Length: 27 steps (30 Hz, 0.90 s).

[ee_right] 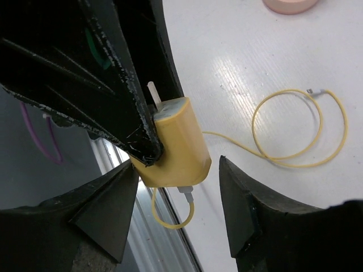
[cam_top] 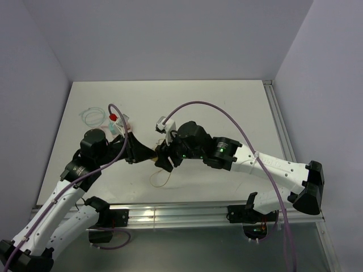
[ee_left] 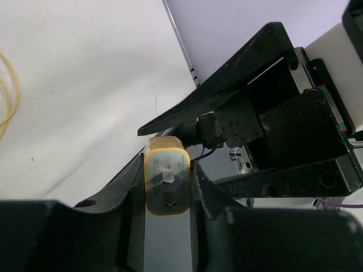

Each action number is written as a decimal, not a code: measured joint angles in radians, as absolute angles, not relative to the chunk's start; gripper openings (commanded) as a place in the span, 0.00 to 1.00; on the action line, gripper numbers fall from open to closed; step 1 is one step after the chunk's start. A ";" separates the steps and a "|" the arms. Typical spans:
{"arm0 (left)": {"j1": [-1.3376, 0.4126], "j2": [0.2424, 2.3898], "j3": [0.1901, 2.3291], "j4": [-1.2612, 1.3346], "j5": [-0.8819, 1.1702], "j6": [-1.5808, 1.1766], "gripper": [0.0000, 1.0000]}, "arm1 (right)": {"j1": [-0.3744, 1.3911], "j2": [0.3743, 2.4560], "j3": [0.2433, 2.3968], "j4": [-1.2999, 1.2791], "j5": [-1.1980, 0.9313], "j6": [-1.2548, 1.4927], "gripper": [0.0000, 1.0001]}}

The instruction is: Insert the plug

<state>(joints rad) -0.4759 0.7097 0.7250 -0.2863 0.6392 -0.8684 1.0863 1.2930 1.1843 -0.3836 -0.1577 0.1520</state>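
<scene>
The plug [ee_left: 167, 181] is a yellow charger block with two metal prongs, held above the table between both arms. My left gripper [ee_left: 168, 170] is shut on its two sides. In the right wrist view the plug [ee_right: 176, 141] hangs from the left gripper's black fingers [ee_right: 130, 113], prongs pointing up. A thin yellow cable [ee_right: 295, 153] runs from its lower end and loops on the table. My right gripper [ee_right: 177, 165] is open, its fingers standing on either side of the plug's lower end, with a gap on the right. From above, the plug [cam_top: 154, 157] shows between the two grippers.
A small white block [cam_top: 161, 122] is fixed to the right gripper. Clear tubing rings [cam_top: 92, 116] sit at the back left. A peach-coloured disc [ee_right: 289, 4] lies beyond the cable. An aluminium rail [cam_top: 181, 215] runs along the near edge.
</scene>
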 measured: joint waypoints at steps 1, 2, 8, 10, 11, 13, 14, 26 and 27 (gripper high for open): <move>-0.476 0.709 0.725 -0.283 0.641 -0.865 0.00 | 1.087 1.292 1.184 -0.384 -0.151 0.161 0.68; -0.476 0.708 0.725 -0.279 0.642 -0.858 0.00 | 1.087 1.291 1.184 -0.384 -0.143 0.167 0.68; -0.477 0.679 0.736 -0.275 0.641 -0.814 0.00 | 1.086 1.244 1.184 -0.408 -0.064 0.220 1.00; -0.477 0.661 0.748 -0.274 0.632 -0.800 0.00 | 1.084 1.214 1.183 -0.416 -0.039 0.238 1.00; -0.477 0.649 0.751 -0.274 0.626 -0.794 0.00 | 1.084 1.197 1.182 -0.418 -0.025 0.246 0.96; -0.477 0.622 0.754 -0.273 0.620 -0.785 0.00 | 1.081 1.163 1.173 -0.420 0.001 0.257 0.94; -0.477 0.606 0.754 -0.273 0.614 -0.782 0.00 | 1.077 1.145 1.168 -0.423 0.023 0.266 0.99; -0.479 0.447 0.669 -0.086 0.577 -0.833 0.00 | 1.031 1.019 1.041 -0.344 0.097 0.316 1.00; -0.479 0.444 0.663 -0.070 0.578 -0.836 0.00 | 1.025 1.022 1.040 -0.344 0.086 0.319 1.00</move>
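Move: The left hand has the yellow plug pinched in its fingertips, its middle about 2 cm to the right of the hand point. The power strip is roughly 28 cm ahead, 20 cm to the left and 25 cm below; the teal plug stands level with the strip, 6 cm farther left. From the right hand, the yellow plug's middle lies some 3 cm to the left at about the same height, by its slackening fingers. Opening wide, the right hand gives up the yellow plug and draws off to its right by about 7 cm, rising 4 cm and edging forward as it swings some 20 degrees clockwise. The left keeps its pinch, lifting the plug about 7 cm with a slight pull back and to the left, its wrist tilting up and rolling some 25 degrees. ##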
